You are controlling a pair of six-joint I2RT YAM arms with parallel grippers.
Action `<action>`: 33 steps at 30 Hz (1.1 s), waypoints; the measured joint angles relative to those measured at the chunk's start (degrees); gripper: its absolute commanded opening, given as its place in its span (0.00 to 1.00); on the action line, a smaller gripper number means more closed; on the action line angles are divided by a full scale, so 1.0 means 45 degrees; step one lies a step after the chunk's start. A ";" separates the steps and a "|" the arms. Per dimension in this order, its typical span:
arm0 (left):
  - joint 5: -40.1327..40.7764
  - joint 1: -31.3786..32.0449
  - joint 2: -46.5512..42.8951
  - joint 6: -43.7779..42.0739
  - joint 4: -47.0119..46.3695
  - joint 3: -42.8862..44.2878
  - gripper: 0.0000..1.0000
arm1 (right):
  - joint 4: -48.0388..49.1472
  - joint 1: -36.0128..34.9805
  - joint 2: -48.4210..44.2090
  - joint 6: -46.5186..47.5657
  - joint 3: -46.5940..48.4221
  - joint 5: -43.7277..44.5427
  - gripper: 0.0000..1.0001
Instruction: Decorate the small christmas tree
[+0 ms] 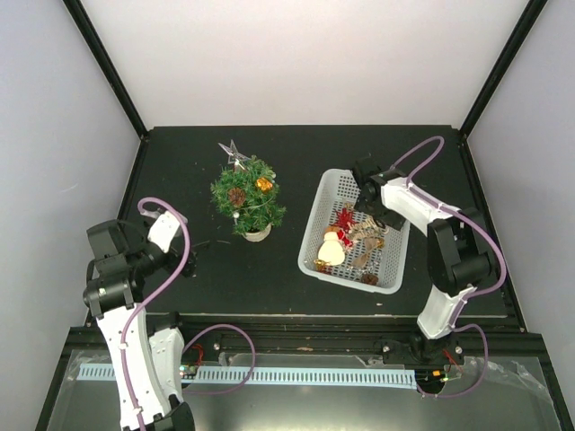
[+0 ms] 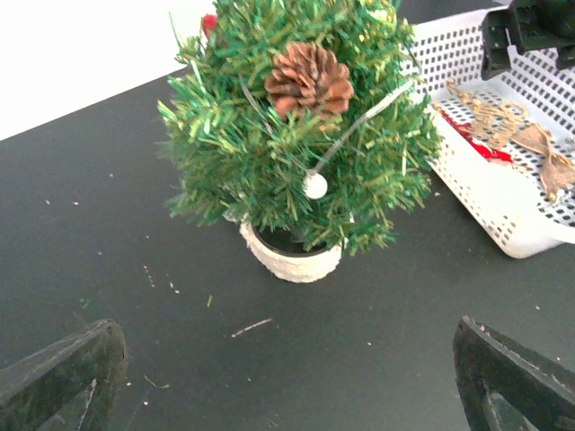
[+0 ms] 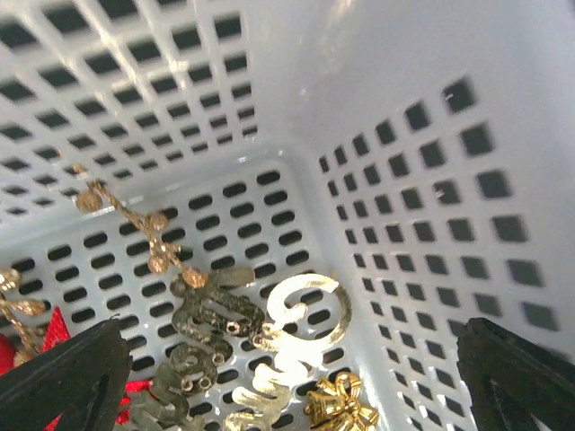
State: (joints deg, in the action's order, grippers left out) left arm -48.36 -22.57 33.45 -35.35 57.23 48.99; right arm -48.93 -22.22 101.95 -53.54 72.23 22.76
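Note:
The small christmas tree stands in its white pot at the middle left of the black table, carrying a silver star, a pine cone, an orange ornament and a white bead. My left gripper is open, high over the table just in front of the pot, holding nothing. My right gripper is open inside the white basket, above a gold letter garland and small gold bells.
The basket also holds a red ornament, a cream figure and brown pieces. Small needle scraps lie on the table ahead of the left gripper. White walls close in the back and sides.

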 measured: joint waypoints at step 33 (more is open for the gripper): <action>0.1073 -0.0053 -0.0350 -0.0010 0.6339 0.6751 0.99 | 0.2676 -0.5285 -1.4761 0.6785 -0.2817 -0.4517 1.00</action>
State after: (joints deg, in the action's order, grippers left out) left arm -43.53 -22.81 31.88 -35.40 85.76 79.37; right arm -36.88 -46.00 35.53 -23.00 59.55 2.44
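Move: The open right hand is down inside the white basket near its right wall; the basket's middle lies about 9 cm to the left and 4 cm back, a few centimetres lower. The gold ornaments are some 5 cm left and 1 cm back, the tree about 33 cm left and 3 cm back. From the raised left hand the tree stands roughly 14 cm ahead and 14 cm right, 12 cm lower; the basket is about 39 cm right and 12 cm ahead. The right hand, empty and wide open, lifts out of the basket by nearly 30 cm, swinging left and then drawing back almost 20 cm to hang high over the basket's near end, its fingers tipping up some 50 degrees and turning counter-clockwise towards the tree. The left hand, also open, rises 11 cm, then pulls back away from the tree and settles slightly. ##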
